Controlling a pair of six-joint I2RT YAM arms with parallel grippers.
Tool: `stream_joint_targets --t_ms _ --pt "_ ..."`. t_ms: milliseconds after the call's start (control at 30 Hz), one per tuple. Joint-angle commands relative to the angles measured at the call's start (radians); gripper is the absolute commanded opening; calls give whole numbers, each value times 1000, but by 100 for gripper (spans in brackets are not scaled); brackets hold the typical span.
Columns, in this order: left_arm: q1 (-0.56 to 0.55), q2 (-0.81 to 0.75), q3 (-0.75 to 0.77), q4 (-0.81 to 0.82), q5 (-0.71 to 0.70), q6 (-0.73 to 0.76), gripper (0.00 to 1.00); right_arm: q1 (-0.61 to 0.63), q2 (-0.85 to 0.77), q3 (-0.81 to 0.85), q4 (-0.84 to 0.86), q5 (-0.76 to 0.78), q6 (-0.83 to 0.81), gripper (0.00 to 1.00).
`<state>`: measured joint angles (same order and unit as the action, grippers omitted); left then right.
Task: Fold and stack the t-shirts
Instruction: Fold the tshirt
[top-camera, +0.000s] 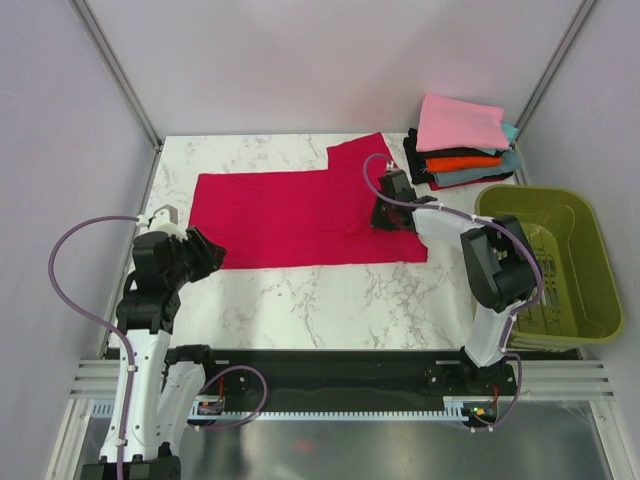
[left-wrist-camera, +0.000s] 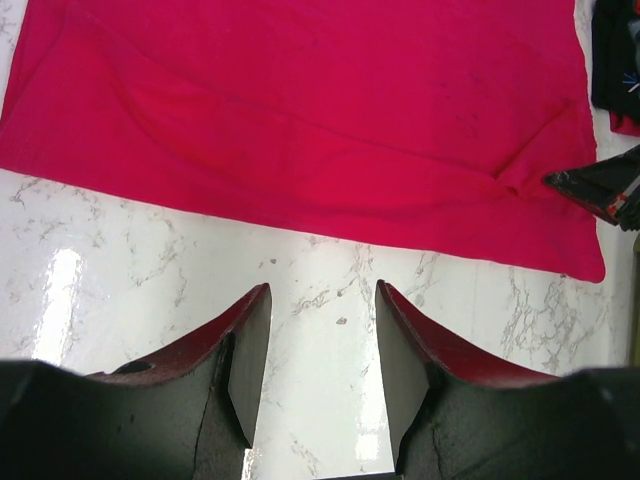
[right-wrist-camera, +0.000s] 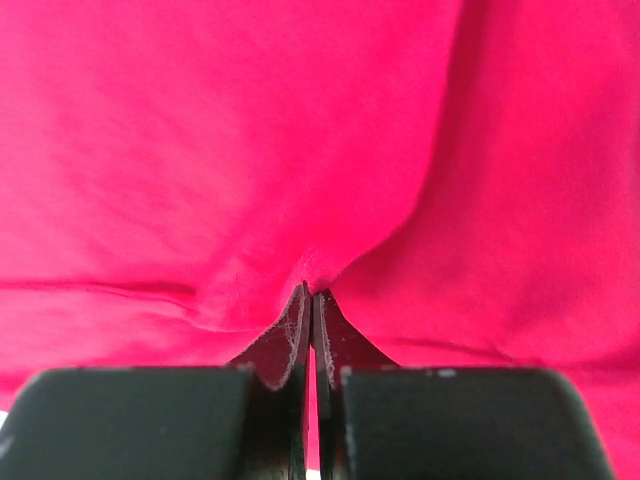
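A crimson-red t-shirt lies spread flat across the marble table, one sleeve reaching toward the back right. My right gripper is shut on a pinch of its cloth near the right end; the fabric puckers up at the closed fingertips. My left gripper hovers open over bare marble just off the shirt's front left corner, nothing between its fingers. The red shirt fills the upper half of the left wrist view. A stack of folded t-shirts, pink on top, sits at the back right.
An olive-green plastic basket stands at the right edge of the table beside the right arm. Grey walls and metal posts close in the back and sides. The right gripper's tip shows at the right of the left wrist view.
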<state>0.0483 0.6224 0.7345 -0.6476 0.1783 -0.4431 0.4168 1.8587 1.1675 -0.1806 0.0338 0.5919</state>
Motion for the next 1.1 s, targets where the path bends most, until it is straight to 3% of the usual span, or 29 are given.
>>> stream_joint_targets --t_ms 0,233,333,367,433,767,1067 --pt "-4 -10 -1 39 13 40 53 2 23 98 13 -32 19 4" --pt "-8 -12 -1 39 12 40 53 2 151 312 -23 -83 13 6" --pt "-11 -12 -3 40 9 40 53 2 218 401 -57 -97 0 36" --pt "-11 -12 -3 37 9 40 53 2 247 421 -71 -95 -3 59" --pt "-11 -10 -3 39 9 40 53 0 270 477 -79 -86 -20 69" --pt "-15 0 -4 42 13 38 53 -67 502 883 -92 83 -176 74" --pt "-15 28 -6 40 0 38 53 -147 803 1213 56 144 -230 76"
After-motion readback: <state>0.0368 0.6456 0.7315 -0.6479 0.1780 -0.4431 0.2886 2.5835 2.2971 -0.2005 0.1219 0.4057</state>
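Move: The right hand has the folded-in near sleeve's corner of the t-shirt pinched just above the cloth. Its laying spot on the shirt is about 8 cm ahead, 5 cm to the left and 3 cm down. From that hand, the far sleeve is some 21 cm ahead and 3 cm left, the folded stack about 20 cm ahead and 22 cm right, both near table height. From the idle left hand, the laying spot is roughly 25 cm ahead, 31 cm right and 18 cm below. Forward and slightly left, the right hand first draws the pinched sleeve corner some 8 cm over the shirt, rising a little and sinking again as its fingers open wide and let go. Empty, it sweeps on over the shirt to the far sleeve, rising then dipping, veering back right and tipping its fingers up by roughly 25 degrees; about 26 cm forward in all. ##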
